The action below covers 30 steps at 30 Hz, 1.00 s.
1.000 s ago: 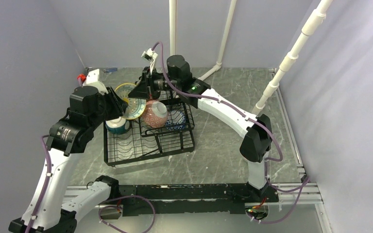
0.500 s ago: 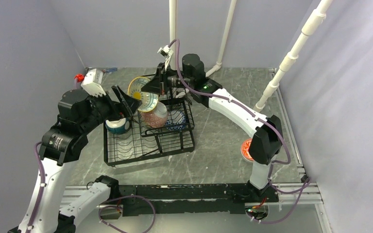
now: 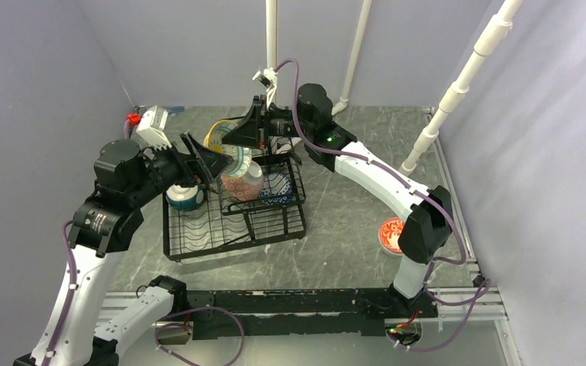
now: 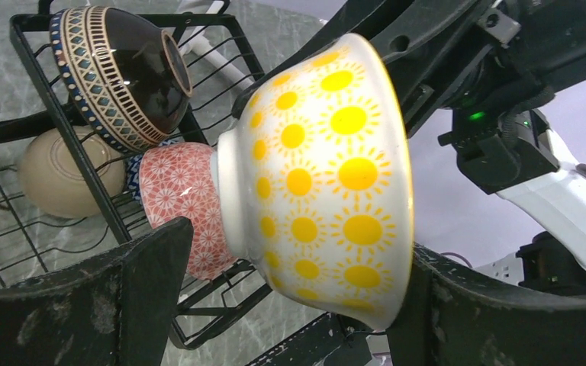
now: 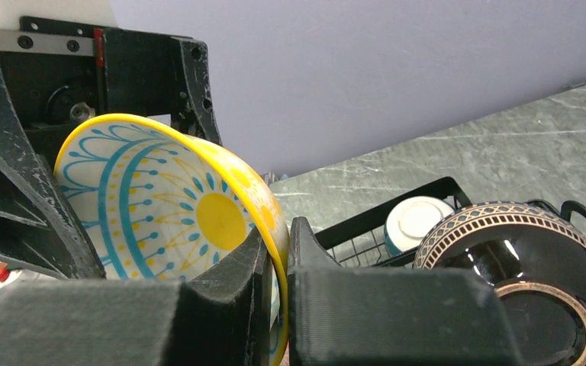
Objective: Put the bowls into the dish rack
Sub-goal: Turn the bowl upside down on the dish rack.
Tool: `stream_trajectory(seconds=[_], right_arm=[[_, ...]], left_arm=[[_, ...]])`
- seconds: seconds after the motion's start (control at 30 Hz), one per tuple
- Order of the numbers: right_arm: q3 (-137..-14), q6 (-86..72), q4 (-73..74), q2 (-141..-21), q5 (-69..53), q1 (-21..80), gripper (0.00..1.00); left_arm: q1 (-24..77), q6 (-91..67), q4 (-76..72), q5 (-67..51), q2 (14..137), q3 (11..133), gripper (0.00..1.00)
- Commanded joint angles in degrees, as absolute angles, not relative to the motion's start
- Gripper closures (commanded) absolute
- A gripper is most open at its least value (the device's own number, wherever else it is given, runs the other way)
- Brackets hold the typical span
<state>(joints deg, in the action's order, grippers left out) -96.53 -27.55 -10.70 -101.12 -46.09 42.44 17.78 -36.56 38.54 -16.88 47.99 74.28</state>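
Observation:
A yellow dotted bowl [image 3: 234, 157] [image 4: 328, 175] hangs on its side over the back of the black wire dish rack [image 3: 233, 221]. My right gripper [image 3: 243, 136] [image 5: 278, 244] is shut on its rim, one finger inside the bowl [image 5: 168, 206] and one outside. My left gripper [image 3: 207, 162] [image 4: 297, 305] stands open around the same bowl, with a gap at its foot. In the rack sit a pink-red patterned bowl [image 3: 242, 181] [image 4: 175, 198], a blue-white bowl [image 3: 278, 185], a brown striped bowl [image 4: 122, 69] [image 5: 519, 259] and a teal bowl [image 3: 185, 198] [image 5: 420, 221].
A beige bowl [image 4: 69, 171] lies low in the rack. A red patterned bowl [image 3: 391, 232] stands on the table to the right, beside my right arm's elbow. White pipes [image 3: 458, 84] rise at the back and right. Grey walls close in on the left and right.
My left gripper has opened and let go of the yellow bowl. The right gripper has closed on its rim and shifted right and up. The right elbow swung aside, uncovering the red bowl.

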Motion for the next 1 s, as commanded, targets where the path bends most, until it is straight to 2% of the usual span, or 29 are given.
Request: stream_trajectory(seconds=[0.0,0.33,0.47,0.53,0.67,0.77,0.83,0.97], right_arm=[[-96.5,-29.3,-16.7,-97.4,-48.2,41.6,1.0],[-97.0,-30.3,-17.1,-98.6,-49.0,41.4,1.0],[-96.9,-30.4,-17.3,-98.7,-49.1,41.3,1.0],[-96.3,-31.0,-18.0,-98.7,-48.8,40.9,0.94],[-95.1,-32.8,-20.0,-99.1,-49.1,39.7,0.77],[-95.0,-34.1,-21.0,-99.6,-49.9,38.6,0.64],[-95.2,-34.6,-20.9,-99.8,-50.5,38.3,0.55],[-95.3,-34.3,-20.3,-100.2,-50.5,38.1,0.48]], left_arm=[[17.7,-38.0,32.7,-21.2,48.0,73.6,0.13],[17.7,-39.5,29.3,-23.6,48.9,72.3,0.31],[17.6,-39.5,29.1,-23.1,48.8,72.0,0.45],[17.6,-39.5,29.2,-22.5,48.8,72.0,0.59],[17.6,-39.2,29.5,-20.9,49.0,71.8,0.77],[17.6,-39.0,29.7,-18.8,49.0,71.9,0.96],[17.6,-38.8,30.0,-17.0,48.9,72.0,0.97],[17.6,-38.6,28.7,-14.9,48.2,71.1,0.97]])
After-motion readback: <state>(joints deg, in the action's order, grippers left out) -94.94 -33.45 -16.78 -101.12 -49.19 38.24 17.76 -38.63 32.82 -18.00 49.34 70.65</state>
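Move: The bowl with yellow suns is in the air, its rim pinched by the right hand; its middle is about 4 cm back from those fingers and 1 cm lower. From the left hand the bowl's middle lies some 3 cm ahead and 4 cm right, at its height. About 15 cm below the left hand are the pink bowl, 3 cm ahead and 6 cm right, and the dark bowl, 13 cm ahead and 3 cm right. Rightward and slightly up, the left hand edges under 2 cm farther over the sun bowl and closes its wide-open fingers on it, one on the foot side, one on the rim side. The right hand holds the rim nearly still meanwhile, then opens about halfway and backs off some 2 cm to the right and 2 cm forward, while the left hand, keeping its grip, sinks about 2 cm and eases forward. ##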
